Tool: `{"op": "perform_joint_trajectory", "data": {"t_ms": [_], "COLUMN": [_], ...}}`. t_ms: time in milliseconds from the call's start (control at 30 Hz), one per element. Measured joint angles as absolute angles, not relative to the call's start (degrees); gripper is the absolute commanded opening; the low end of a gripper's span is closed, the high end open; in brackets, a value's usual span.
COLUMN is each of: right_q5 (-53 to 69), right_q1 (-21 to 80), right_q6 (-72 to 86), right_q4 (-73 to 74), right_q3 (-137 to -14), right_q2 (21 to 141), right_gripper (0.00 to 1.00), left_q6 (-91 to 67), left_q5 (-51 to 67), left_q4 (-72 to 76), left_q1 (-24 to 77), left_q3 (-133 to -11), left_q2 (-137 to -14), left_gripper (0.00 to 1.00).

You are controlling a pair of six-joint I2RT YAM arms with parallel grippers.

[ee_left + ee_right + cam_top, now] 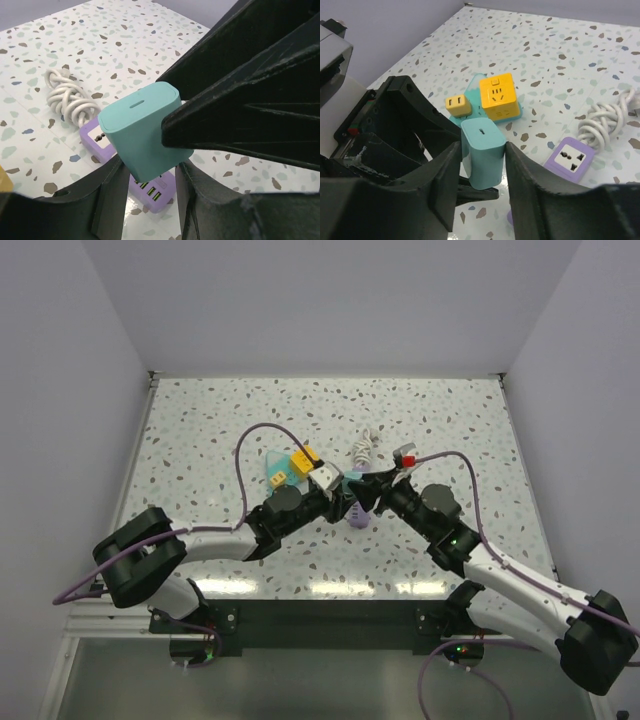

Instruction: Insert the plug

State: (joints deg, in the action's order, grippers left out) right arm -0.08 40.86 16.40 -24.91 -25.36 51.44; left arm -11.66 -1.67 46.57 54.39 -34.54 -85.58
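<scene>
A teal charger plug hangs above the table between both grippers. My right gripper is letting go of its two sides. My left gripper closes round its lower end from the other side, both fingers touching it. In the top view the two grippers meet at the plug in mid-table. The purple power strip lies on the table just below and behind the plug, with its sockets facing up; it also shows in the right wrist view and in the top view. The plug's prongs are hidden.
A coiled white cable lies beside the strip's far end. A yellow cube socket and a small yellow adapter sit on a teal base to the left. A small red and white connector sits on my right gripper.
</scene>
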Motion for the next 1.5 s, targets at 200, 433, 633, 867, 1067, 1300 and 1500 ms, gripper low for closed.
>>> {"op": "perform_joint_trajectory", "data": {"t_ms": [200,433,633,867,1067,1300,1500], "right_q5": [2.3,3.0,4.1,4.6,3.9,3.6,3.5], "right_q1": [41.3,41.4,41.4,41.4,41.4,40.0,39.4], "right_q6": [16.2,15.9,15.3,14.7,14.5,14.5,14.5], "right_q4": [-19.5,-14.4,-11.6,-9.0,-6.9,-6.6,-6.6], "right_q3": [-27.6,-30.3,-32.6,-33.1,-33.1,-33.1,-33.1], "right_q2": [51.3,51.4,53.0,53.7,53.5,53.2,53.2], "right_gripper": [0.58,0.60,0.56,0.57,0.60,0.60,0.61], "left_q6": [-4.8,1.5,4.8,5.8,5.8,5.8,5.6], "left_q5": [-0.1,3.7,5.3,5.2,4.8,5.0,5.8], "left_q4": [48.3,49.1,48.6,48.6,49.7,52.3,54.9], "left_q1": [54.4,54.4,54.4,54.4,54.1,53.3,52.4], "left_q3": [-33.2,-31.7,-30.0,-29.5,-28.4,-27.0,-27.3], "left_q2": [-85.6,-85.5,-84.2,-83.3,-83.2,-82.7,-86.7], "left_gripper": [0.00,0.00,0.00,0.00,0.00,0.00,0.00]}}
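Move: The left hand already holds the plug, mid-air, with the right hand's fingers still around it too. The power strip it is meant for lies centred about 8 cm ahead of the left hand, 3 to its right and 14 below; the yellow cube sits roughly 17 cm ahead and 10 to the left. From the right hand, the plug is right at its fingertips and the strip some 8 cm ahead, 2 to the right. The right fingers go on opening and come free of the plug, the hand sinking about 2 cm as its fingers tip some 10 degrees down. The left hand keeps its grip at first, easing back and down 2 cm and rolling nearly 20 degrees about its fingers, clockwise seen from behind the wrist. It then shifts left 2 cm; its fingers lose the plug and snap fully shut on nothing before the hand dips again. ##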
